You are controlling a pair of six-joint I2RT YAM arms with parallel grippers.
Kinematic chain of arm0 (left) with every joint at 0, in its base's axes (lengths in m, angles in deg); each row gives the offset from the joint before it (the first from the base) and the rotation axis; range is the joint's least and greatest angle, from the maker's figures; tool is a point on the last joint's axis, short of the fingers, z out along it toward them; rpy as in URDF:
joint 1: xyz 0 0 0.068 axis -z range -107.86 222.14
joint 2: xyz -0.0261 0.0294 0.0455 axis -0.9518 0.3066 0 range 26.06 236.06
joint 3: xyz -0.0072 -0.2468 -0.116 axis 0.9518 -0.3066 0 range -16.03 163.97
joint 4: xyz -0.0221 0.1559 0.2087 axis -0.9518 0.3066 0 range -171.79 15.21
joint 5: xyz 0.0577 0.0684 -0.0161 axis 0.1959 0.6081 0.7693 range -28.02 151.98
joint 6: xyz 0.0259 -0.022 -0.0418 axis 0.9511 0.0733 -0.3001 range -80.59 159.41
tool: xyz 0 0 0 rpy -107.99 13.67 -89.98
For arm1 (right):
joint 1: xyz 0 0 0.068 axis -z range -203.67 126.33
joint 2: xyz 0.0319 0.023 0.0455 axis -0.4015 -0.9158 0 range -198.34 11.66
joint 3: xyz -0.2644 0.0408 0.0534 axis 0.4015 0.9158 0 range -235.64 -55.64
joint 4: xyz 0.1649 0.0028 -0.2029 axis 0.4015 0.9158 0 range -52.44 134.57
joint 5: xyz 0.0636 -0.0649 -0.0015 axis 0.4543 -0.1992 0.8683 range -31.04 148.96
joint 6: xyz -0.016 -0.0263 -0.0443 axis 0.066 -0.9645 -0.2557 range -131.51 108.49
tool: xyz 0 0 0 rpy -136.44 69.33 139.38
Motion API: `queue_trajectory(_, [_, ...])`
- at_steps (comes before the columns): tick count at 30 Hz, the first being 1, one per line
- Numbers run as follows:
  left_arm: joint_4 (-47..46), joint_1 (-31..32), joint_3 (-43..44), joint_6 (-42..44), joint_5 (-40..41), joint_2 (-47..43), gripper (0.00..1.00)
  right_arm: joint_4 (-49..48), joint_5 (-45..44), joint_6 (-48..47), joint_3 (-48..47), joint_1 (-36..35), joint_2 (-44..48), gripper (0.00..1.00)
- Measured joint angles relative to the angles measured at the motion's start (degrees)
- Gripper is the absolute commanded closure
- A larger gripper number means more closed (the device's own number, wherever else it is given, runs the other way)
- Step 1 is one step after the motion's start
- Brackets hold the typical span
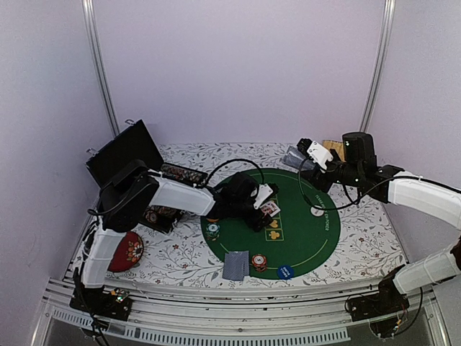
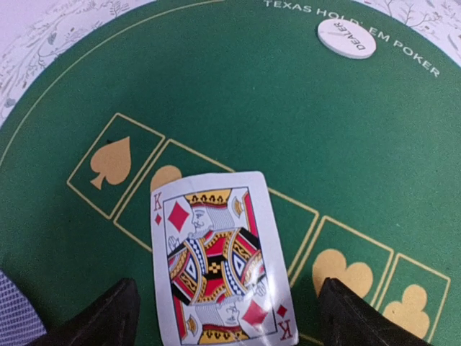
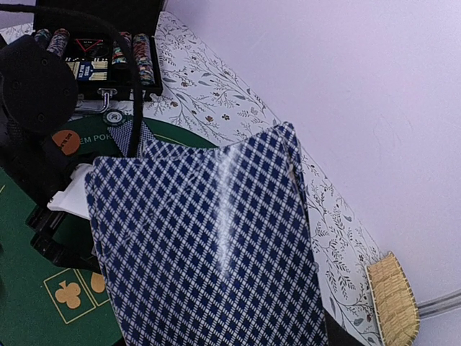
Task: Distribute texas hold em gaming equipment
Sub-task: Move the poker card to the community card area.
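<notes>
A king of diamonds card (image 2: 216, 259) lies face up on the green poker mat (image 2: 302, 144), over the row of gold suit boxes. My left gripper (image 2: 230, 328) stands open just above it, one black finger on each side of the card and neither touching it. In the top view this gripper (image 1: 263, 205) hovers at the mat's centre. My right gripper (image 1: 301, 160) is raised over the mat's far right edge, shut on a pack of playing cards (image 3: 202, 245). Their blue patterned backs hide its fingers. A white dealer disc (image 2: 346, 37) lies on the mat.
Near the mat's front edge lie face-down cards (image 1: 236, 264), a red chip stack (image 1: 258, 261) and a blue disc (image 1: 285, 272). A green chip stack (image 1: 212, 231) sits at the left. An open black case (image 1: 126, 151) stands back left, a red floral dish (image 1: 128, 250) front left, a tan woven piece (image 3: 392, 303) back right.
</notes>
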Motion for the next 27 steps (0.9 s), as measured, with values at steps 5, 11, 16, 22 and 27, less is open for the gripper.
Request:
queue_trajectory(5, [1.4, 0.0, 3.3, -0.4, -0.4, 2.1, 0.29, 0.0, 0.0, 0.0, 0.0, 0.0, 0.1, 0.52])
queue_trajectory(11, [1.8, -0.2, 3.6, 1.3, -0.7, 2.2, 0.38, 0.0, 0.1, 0.0, 0.0, 0.0, 0.2, 0.52])
queue_trajectory(16, [2.3, 0.0, 4.4, 6.8, -0.1, 2.4, 0.40, 0.0, 0.2, 0.0, 0.0, 0.0, 0.7, 0.52])
queue_trajectory(22, [1.4, -0.5, 5.1, 13.9, -1.0, 3.0, 0.44, 0.0, 0.2, 0.0, 0.0, 0.0, 1.1, 0.52])
queue_trajectory(27, [4.5, -3.4, 10.5, 15.6, -6.2, 5.8, 0.45, 0.0, 0.2, 0.0, 0.0, 0.0, 1.2, 0.52])
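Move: The king card lies face up just below the open left fingers, its middle about 2 cm ahead, 2 cm right and 1 cm down. The spade square is some 9 cm ahead and 4 right. The face-down cards lie about 9 cm ahead and 10 left, and the dealer button about 2 ahead and 19 right. From the right hand, the king card is roughly 3 cm ahead, 7 left and 21 below. The left fingers close from wide to about half open until they take the king card by its long edges. Turning about 10 degrees clockwise, the hand pushes the card along the mat away from the base towards the spade end of the row. It goes about 3 cm forward in all, mostly at the end, and about 1 cm right early on, staying level just above the mat. ##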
